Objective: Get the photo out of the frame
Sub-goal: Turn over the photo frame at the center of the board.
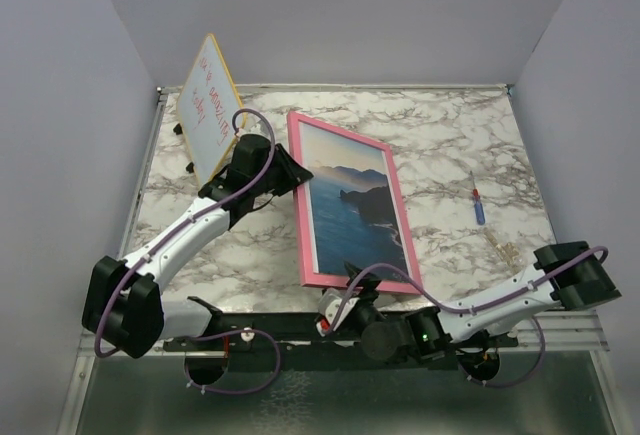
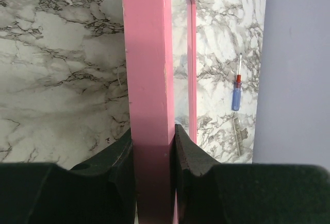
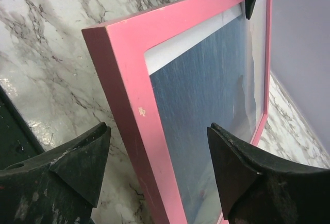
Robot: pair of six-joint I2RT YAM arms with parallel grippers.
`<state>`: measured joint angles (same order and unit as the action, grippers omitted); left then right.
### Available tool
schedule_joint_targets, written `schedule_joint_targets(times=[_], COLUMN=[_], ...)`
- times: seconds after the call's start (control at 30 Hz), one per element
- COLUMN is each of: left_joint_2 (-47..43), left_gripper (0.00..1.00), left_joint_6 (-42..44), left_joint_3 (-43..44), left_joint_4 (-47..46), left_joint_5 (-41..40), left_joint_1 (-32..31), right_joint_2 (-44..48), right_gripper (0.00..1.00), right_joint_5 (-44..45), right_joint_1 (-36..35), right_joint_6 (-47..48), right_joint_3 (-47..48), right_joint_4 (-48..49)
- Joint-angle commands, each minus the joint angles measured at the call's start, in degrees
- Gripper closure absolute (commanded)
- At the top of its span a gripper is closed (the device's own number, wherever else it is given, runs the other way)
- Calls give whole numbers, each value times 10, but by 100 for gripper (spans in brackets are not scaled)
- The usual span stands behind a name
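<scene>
The frame with its pink border stands tilted on the marble table, its face up toward the camera. The photo of a dark headland over blue sea sits inside it. My left gripper is shut on the frame's far left edge; in the left wrist view both pads press the pink border at the gripper. My right gripper is open at the frame's near edge, one finger on each side of the border, neither touching. The photo shows behind the glass.
A yellow-edged whiteboard with red writing leans at the back left, close behind my left arm. A blue-handled screwdriver and a small metal strip lie on the table at the right. Grey walls enclose three sides.
</scene>
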<state>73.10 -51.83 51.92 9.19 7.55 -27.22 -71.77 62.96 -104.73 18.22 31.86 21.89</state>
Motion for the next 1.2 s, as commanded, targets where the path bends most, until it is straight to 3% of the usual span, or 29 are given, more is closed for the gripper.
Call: schedule_joint_targets(times=[0.0, 0.77, 1.17], left_joint_2=[-23, -33, -29], left_gripper=[100, 100, 100], left_joint_6=[30, 20, 25], left_joint_3=[-6, -11, -9], left_joint_4=[-9, -7, -7], left_joint_5=[-39, -46, -60], left_joint_1=[3, 2, 2], right_joint_2=[-49, -263, -271], right_gripper=[25, 47, 57], right_joint_5=[33, 55, 53], right_joint_1=[-4, 19, 19], right_joint_6=[42, 489, 507], right_joint_3=[-5, -38, -25], right_joint_4=[90, 770, 766])
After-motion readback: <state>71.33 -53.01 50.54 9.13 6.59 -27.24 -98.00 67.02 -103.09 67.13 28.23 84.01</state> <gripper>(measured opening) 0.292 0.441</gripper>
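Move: Just in front of the right fingertips, roughly 3 cm ahead and 2 cm to the left and slightly lower, is the near edge of the tilted photo frame. The frame's near-left corner lies some 10 cm to that hand's left, 1 cm ahead and a little higher; the left gripper, pinching the frame's left edge, is about 24 cm ahead and 11 cm left. From the left hand, that near edge lies about 22 cm back and 9 cm right, somewhat lower. Swinging its fingertips upward by over 20 degrees, the right hand dips about 1.5 cm, comes back up, and eases some 3 cm forward and left onto the frame's near edge, its fingers narrowing around the edge from wide open to roughly half. The left hand stays nearly in place and keeps its pinch on the raised left edge. ##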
